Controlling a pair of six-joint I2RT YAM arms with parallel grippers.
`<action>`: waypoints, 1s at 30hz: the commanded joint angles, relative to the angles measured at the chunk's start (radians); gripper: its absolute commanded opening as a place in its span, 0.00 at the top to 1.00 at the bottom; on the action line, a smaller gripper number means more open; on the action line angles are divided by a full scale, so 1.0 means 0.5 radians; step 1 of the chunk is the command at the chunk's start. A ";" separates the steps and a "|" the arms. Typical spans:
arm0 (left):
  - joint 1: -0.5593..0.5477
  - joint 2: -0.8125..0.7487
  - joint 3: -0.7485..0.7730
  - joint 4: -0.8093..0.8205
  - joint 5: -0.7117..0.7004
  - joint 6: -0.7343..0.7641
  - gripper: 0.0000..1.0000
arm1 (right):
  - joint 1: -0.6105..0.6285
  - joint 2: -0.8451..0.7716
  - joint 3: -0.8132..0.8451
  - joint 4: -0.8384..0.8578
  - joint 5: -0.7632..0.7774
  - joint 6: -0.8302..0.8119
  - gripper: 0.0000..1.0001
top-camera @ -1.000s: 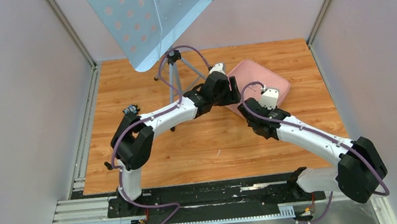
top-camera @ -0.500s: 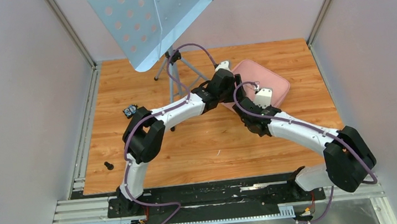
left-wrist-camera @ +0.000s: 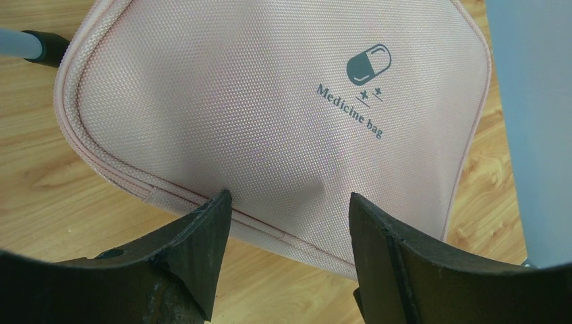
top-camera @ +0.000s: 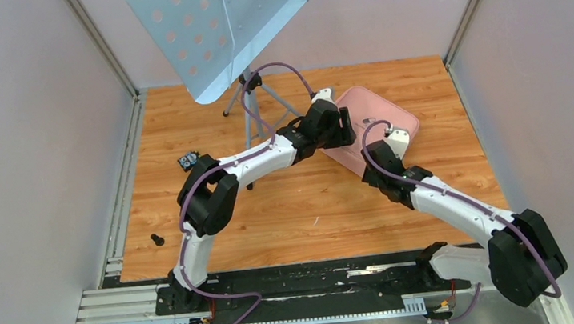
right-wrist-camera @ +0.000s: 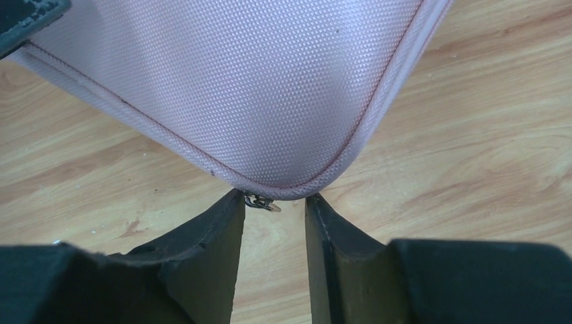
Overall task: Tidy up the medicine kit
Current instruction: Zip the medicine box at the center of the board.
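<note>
The medicine kit (top-camera: 385,111) is a pink soft case lying zipped shut on the wooden table, pill logo up. The left wrist view shows its lid (left-wrist-camera: 270,101) printed "Medicine bag". My left gripper (top-camera: 342,129) is open, its fingertips (left-wrist-camera: 217,206) over the kit's near-left edge with nothing between them. My right gripper (top-camera: 376,155) stands at the kit's near rounded corner (right-wrist-camera: 297,182), jaws partly open. A small metal zipper pull (right-wrist-camera: 264,202) sticks out from that corner beside the left fingertip, not pinched.
A blue-grey perforated music stand (top-camera: 221,24) leans over the back left, its tripod legs (top-camera: 251,117) just left of the kit. One leg's foot (left-wrist-camera: 47,47) lies close to the kit. Two small black items (top-camera: 188,160) (top-camera: 157,240) lie on the left. Walls close both sides.
The left arm reached farther toward the kit, then held still. The right arm moved only slightly, its gripper staying near the kit's near corner.
</note>
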 commanded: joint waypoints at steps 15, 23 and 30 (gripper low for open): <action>-0.002 0.029 0.019 -0.061 0.008 0.027 0.28 | -0.076 -0.190 -0.175 0.312 -0.191 -0.100 0.88; 0.000 -0.001 -0.020 -0.079 -0.027 0.038 0.28 | -0.113 -0.229 -0.180 0.269 -0.109 -0.124 1.00; 0.012 0.005 -0.027 -0.103 -0.023 0.053 0.27 | -0.138 -0.296 -0.136 0.122 -0.014 -0.107 1.00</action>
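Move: The zip pull hangs at the medicine box's near corner, almost between the right fingertips: about 1 cm ahead and 1 cm left, at their height. From that hand the box's middle lies some 12 cm ahead and 1 cm left, slightly lower, and the capsule print on the lid about 15 cm ahead, straight on. From the left hand, over the lid's left edge, the pull is roughly 11 cm back, 6 cm right and 4 cm lower. Leftward by about 1 cm, dipping slightly and rolling some 5 degrees, the right hand centres on the zip pull at the box's near corner. The half-open fingers shut fully and pinch the pull, then ease back right just over 1 cm. The left hand stays put, its open fingertips still resting on the lid's left edge. ##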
